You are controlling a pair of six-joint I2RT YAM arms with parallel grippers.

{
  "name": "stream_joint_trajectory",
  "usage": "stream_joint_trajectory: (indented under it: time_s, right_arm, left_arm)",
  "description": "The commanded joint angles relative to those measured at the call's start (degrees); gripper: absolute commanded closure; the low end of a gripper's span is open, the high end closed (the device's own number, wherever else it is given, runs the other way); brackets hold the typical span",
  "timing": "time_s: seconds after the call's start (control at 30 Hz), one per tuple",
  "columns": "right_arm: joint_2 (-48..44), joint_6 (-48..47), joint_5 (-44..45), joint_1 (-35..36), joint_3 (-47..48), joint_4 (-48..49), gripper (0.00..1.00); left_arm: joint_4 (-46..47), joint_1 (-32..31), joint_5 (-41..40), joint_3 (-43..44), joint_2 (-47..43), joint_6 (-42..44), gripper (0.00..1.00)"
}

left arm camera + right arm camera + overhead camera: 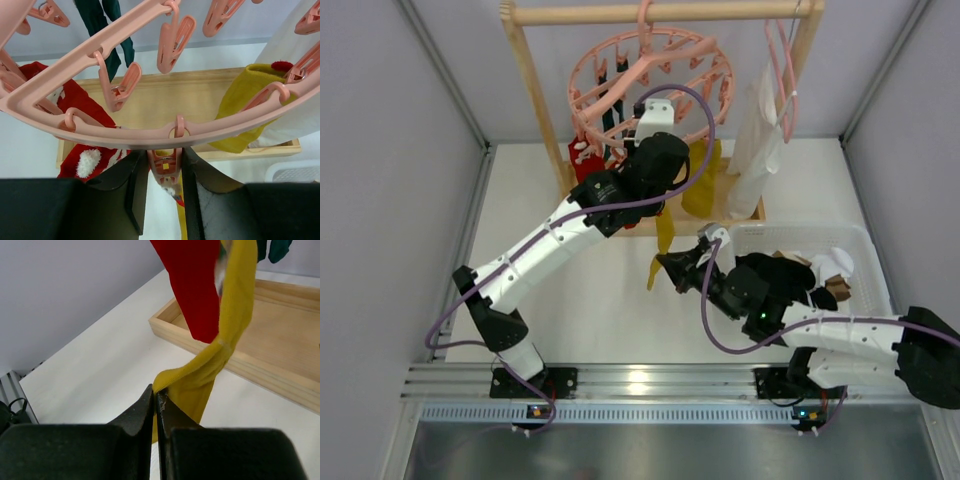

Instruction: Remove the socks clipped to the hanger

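The round pink hanger hangs from a wooden rail, its hoop crossing the left wrist view. My left gripper is shut on a pink clip peg under the hoop, a finger pressing each side. That peg holds a yellow sock which hangs down to my right gripper, shut on the sock's lower end. Red socks, teal socks and another yellow sock stay clipped to the hoop.
A wooden rack with a shallow wooden base tray carries the hanger. A white cloth hangs on a thin pink clothes hanger at the right. A white basket stands by the right arm.
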Motion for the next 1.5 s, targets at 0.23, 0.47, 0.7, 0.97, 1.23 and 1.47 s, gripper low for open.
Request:
stream_joint_trajectory:
  time_s: [0.23,0.47,0.7,0.97,1.23,1.47]
  right_arm:
    - [-19.3,2.52,4.43,1.66,-0.74,-16.31,1.0]
    - [-33.92,7.8,22.18,1.66,6.91,-50.41,1.0]
    - [-37.46,16.48,40.37,1.57,15.61,-75.59,1.0]
    - [-27.62,18.73,46.31,-10.26,22.57,-86.88,1.0]
    - [-19.17,7.01,22.85,-48.22,20.72,-73.43,1.0]
    - [-19.26,7.81,14.74,-52.13,19.93,-69.03,0.0]
  left_arm:
    - [1.71,0.12,5.79,-0.16,-2.61,-2.23,0.61]
    - [1.71,-0.15,10.62,-5.25,-9.19,-5.74,0.3]
    - [1.71,-1.29,13.62,-13.95,-18.34,-8.29,0.02]
    - [1.45,-1.82,15.64,-27.83,-30.56,-10.84,0.02]
    - [-0.65,-1.82,11.95,-37.85,-41.63,-9.79,0.02]
    - [-8.74,-1.73,7.38,-40.06,-43.84,-10.06,0.01]
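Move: The left hand already pinches the clip of the patterned yellow sock between its fingers, with a red sock about 11 cm to its left and level ahead, and the plain yellow sock some 9 cm right and 4 cm farther out, both roughly 8 cm lower. The right hand holds the patterned sock's toe; from it the basket's middle lies about 34 cm right, 1 cm ahead and 17 cm below, the black cloth in it some 28 cm right, level ahead. While the left hand briefly keeps the clip squeezed, the right hand, still shut on the sock's toe, draws it back and up off the hanger, then sweeps about 37 cm to the right to the basket, turning some 75 degrees clockwise and tipping its fingers down, sinking and reaching a little forward late on before it opens wide over the basket and lets the sock go. The left hand meanwhile opens off the clip, dips slightly right, then withdraws some 13 cm back and about as far left, sinking a little, away from the hanger with its fingers wide open. ##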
